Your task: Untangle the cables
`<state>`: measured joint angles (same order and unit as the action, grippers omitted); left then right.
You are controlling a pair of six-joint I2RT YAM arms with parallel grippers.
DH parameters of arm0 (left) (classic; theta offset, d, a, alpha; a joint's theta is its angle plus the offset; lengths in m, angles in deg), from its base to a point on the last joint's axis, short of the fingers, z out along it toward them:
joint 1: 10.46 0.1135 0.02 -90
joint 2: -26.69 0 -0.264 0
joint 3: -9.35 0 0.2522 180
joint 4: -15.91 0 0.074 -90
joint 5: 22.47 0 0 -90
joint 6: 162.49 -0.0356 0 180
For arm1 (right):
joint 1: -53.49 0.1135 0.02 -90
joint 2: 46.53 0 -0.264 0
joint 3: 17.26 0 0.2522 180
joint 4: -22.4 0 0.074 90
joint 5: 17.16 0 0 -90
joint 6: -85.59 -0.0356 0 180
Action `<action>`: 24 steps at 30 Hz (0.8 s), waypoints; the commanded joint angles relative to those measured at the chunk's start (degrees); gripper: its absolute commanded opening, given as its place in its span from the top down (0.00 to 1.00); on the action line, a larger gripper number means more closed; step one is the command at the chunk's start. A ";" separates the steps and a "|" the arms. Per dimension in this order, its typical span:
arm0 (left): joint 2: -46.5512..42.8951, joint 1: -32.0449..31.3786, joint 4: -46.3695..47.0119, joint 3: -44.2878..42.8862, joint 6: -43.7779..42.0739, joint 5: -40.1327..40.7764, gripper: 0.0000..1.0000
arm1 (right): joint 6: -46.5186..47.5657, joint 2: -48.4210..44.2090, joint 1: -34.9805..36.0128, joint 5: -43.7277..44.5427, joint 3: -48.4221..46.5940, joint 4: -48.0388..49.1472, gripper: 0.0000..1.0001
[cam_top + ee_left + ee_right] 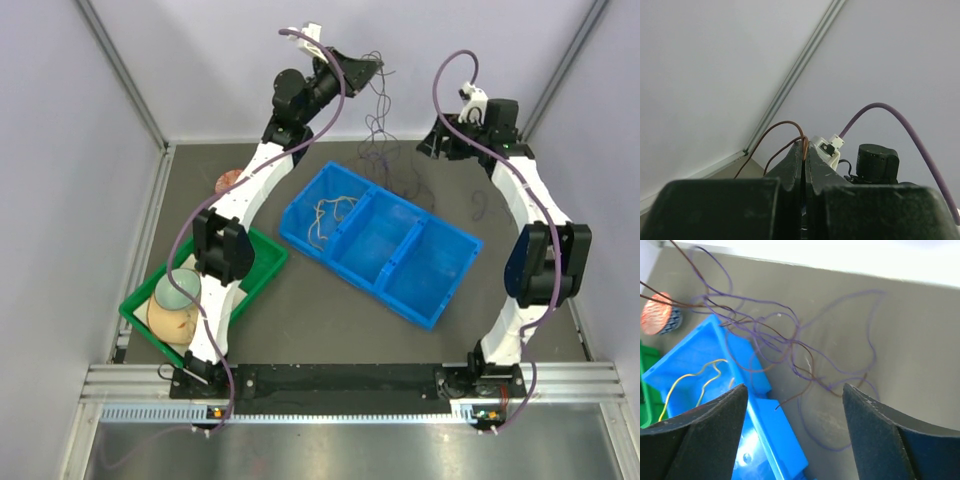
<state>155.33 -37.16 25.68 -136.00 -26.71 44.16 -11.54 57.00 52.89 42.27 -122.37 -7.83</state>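
Observation:
My left gripper (372,66) is raised high at the back and shut on a thin brown cable (804,142), which loops out of the fingertips. From there dark cables (378,130) hang down toward the table behind the blue bin (440,290). My right gripper (794,387) stands open above a loose tangle of purple and brown cables (790,342) lying on the grey table, with nothing between its fingers (715,430). A yellowish cable (707,377) lies in the bin's end compartment, seen as a cream cable (335,212) from above.
The blue bin (772,435) has three compartments and sits mid-table, its corner under my right gripper. A green tray (265,272) holding bowls stands at the left. A small round orange-topped object (657,312) lies behind the green tray. Walls close the back and sides.

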 commanded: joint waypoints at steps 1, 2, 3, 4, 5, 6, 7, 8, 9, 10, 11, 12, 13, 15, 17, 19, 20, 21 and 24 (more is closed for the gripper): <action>-4.10 -0.37 3.54 -0.16 0.10 -0.79 1.00 | 2.75 2.64 1.99 -7.13 -5.50 0.82 0.27; -4.10 -0.46 3.54 -0.16 0.10 -0.71 1.00 | 2.05 3.17 3.14 -7.49 -6.29 1.26 0.27; -4.10 -0.46 3.63 -0.16 0.19 -0.53 1.00 | 1.52 4.04 3.58 -7.75 -6.56 1.79 0.27; -4.10 -0.46 3.72 -0.16 0.36 -0.53 1.00 | 0.90 4.40 4.11 -7.93 -6.91 2.40 0.27; -4.10 -0.46 3.80 -0.16 0.45 -0.53 1.00 | -0.24 5.01 4.81 -8.19 -7.26 3.36 0.27; -4.19 -0.55 3.80 -0.16 0.54 -0.62 1.00 | -0.51 6.24 5.34 -8.54 -7.61 3.63 0.27; -4.27 -0.55 3.89 -0.07 0.54 -0.62 1.00 | -0.95 6.95 5.70 -8.46 -8.57 3.81 0.27; -4.27 -0.55 3.81 0.02 0.45 -0.71 1.00 | -1.82 7.56 6.48 -8.28 -8.93 4.51 0.27; -4.36 -0.63 3.80 0.02 0.45 -0.79 1.00 | -2.35 8.96 6.75 -8.19 -9.28 4.95 0.27; -4.45 -0.55 3.63 0.19 0.54 -0.79 1.00 | -3.75 9.58 6.93 -7.15 -10.33 5.48 0.26; -4.54 -0.55 3.72 0.28 0.54 -0.88 1.00 | -4.89 10.29 7.19 -6.70 -10.60 6.27 0.26; -4.80 -0.63 3.89 0.46 0.63 -0.88 1.00 | -6.04 11.51 7.45 -6.61 -10.86 8.45 0.26; -4.89 -0.55 4.33 0.89 0.89 -0.88 1.00 | -8.92 12.05 7.54 -5.31 -11.13 9.86 0.32; -5.24 -0.64 4.94 1.42 1.15 -0.88 1.00 | -11.75 12.75 7.54 -4.85 -10.78 15.03 0.46; -5.33 -0.64 4.69 1.95 0.63 -1.15 1.00 | -15.09 12.23 7.46 -6.34 -8.59 20.40 0.93; -5.24 -0.11 3.46 2.04 -0.33 -0.71 1.00 | -18.16 8.56 6.93 -4.60 -4.04 26.53 1.00; -5.24 0.24 3.11 2.13 -0.34 -1.14 1.00 | -19.31 6.97 6.23 -3.63 -2.10 28.49 1.00; -5.33 0.50 3.01 2.39 -0.17 -1.32 1.00 | -20.80 5.04 5.44 -2.49 -0.08 30.34 1.00; -6.29 1.56 3.37 4.41 -0.16 -0.88 1.00 | -29.49 -1.91 -1.31 0.51 6.70 36.05 1.00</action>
<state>154.50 -36.98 26.16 -133.46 -26.17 43.74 -30.14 66.20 58.75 38.95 -120.47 14.90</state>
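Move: The purple strand in the hanging tangle lies about 9 cm to the right hand's left, 4 cm farther out and 3 cm lower. The blue bin's middle is some 16 cm back, 12 cm left and 19 cm below this hand; a loose purple cable lies on the table 5 cm back, 14 cm right and 23 cm below. From the left hand, which holds the tangle up, the strand is about 6 cm right, 2 cm farther out and 25 cm lower. Leftward some 9 cm, with a smaller reach forward and a slight dip, the right hand brings its open fingers into the hanging tangle, shuts them on a purple strand, then starts back right by about 2 cm while rolling its left side up, some 15 degrees in all. The left hand stays high, still pinching the brown cables. ##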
